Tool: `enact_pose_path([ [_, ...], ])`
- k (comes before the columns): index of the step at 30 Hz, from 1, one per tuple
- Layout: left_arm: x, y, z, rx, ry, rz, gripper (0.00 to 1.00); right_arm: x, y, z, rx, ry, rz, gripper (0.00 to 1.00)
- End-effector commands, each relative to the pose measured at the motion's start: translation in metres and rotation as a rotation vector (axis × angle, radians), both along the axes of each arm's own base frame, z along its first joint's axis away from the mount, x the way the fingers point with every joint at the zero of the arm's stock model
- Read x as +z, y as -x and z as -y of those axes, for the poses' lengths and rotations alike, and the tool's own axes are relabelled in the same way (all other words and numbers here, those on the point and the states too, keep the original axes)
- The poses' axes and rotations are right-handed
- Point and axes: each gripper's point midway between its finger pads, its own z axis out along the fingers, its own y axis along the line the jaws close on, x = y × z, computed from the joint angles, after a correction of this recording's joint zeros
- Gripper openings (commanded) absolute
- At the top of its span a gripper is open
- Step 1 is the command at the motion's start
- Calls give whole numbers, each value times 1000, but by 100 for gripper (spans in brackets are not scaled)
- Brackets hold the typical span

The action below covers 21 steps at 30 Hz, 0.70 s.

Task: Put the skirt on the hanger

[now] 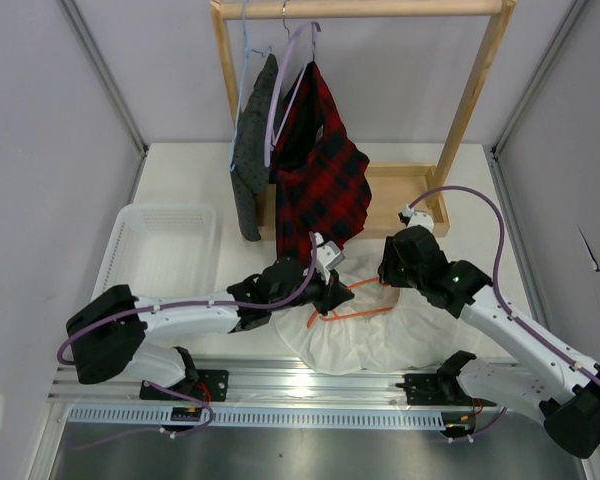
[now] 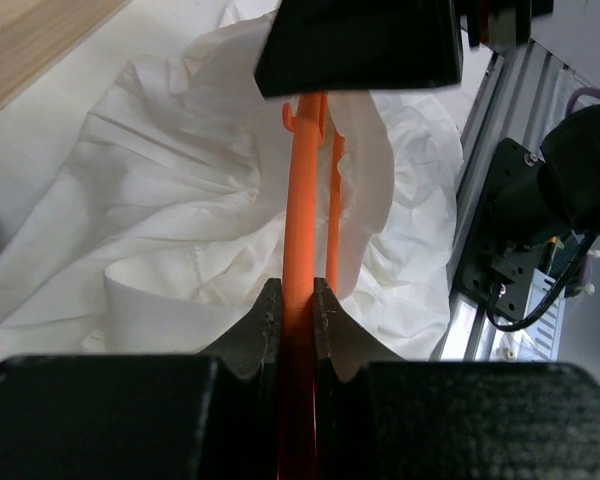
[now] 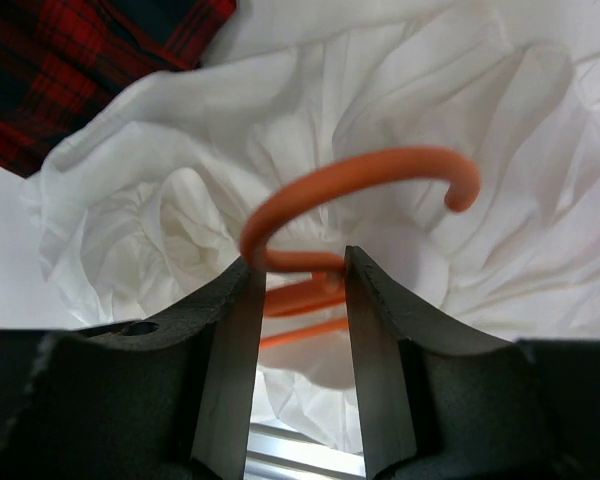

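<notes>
The white crinkly skirt (image 1: 380,335) lies bunched on the table between my arms. The orange hanger (image 1: 352,301) is held up above it. My left gripper (image 1: 327,288) is shut on one orange hanger bar (image 2: 305,200), with skirt fabric (image 2: 170,190) spread beneath. My right gripper (image 1: 393,268) hovers at the hanger's hook end. In the right wrist view its fingers stand apart (image 3: 298,262), with the base of the orange hook (image 3: 365,175) lying across the gap at the fingertips, above the skirt (image 3: 180,140).
A wooden rack (image 1: 472,95) stands at the back. On it hang a red-and-black plaid garment (image 1: 320,170) on a lavender hanger (image 1: 290,60) and a dark grey garment (image 1: 248,160) on a light-blue hanger (image 1: 244,45). A white basket (image 1: 165,250) sits left.
</notes>
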Motion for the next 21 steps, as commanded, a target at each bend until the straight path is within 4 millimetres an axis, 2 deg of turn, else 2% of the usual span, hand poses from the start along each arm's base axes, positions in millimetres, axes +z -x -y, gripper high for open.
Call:
enact_pose_path([
  [1,56,-18,10,65,140,83,0,-2,4,-5,10,-26,-8,42],
  [6,60,-19,15,58,137,78,0,-5,6,-2,-6,-20,0,41],
  [9,54,-14,18,33,122,69,0,-2,3,0,-17,-17,20,36],
  [12,53,-8,21,5,117,67,0,-1,0,2,-31,-7,29,27],
  [17,57,-3,24,-15,111,78,0,-1,-2,6,-55,4,37,0],
  [20,55,-8,21,16,79,73,1,-1,-3,11,-77,12,50,0],
  [21,52,-8,19,27,62,66,6,-2,-2,12,-76,12,51,0],
])
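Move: The neck of the orange hanger, just under its hook, already stands between the right hand's open fingers, about 1 cm to the right and 1 cm below. The left gripper holds the hanger's shoulder some 7 cm to the left of the right hand and 3 cm nearer the bases; the white skirt's middle lies about 9 cm back, 1 cm right and 12 cm below, and the plaid garment's near end roughly 17 cm left and 6 cm ahead. From the left hand, the neck lies about 8 cm right and 3 cm ahead. The right hand sinks about half a centimetre, then eases some 1 cm to the right onto the neck of the orange hanger while its fingers close from nearly half open to almost shut, so that they pinch the neck just below the hook. The left hand stays practically in place, its fingers keeping their pinch on the hanger's shoulder and holding the hanger over the white skirt as the right hand takes its grip. ##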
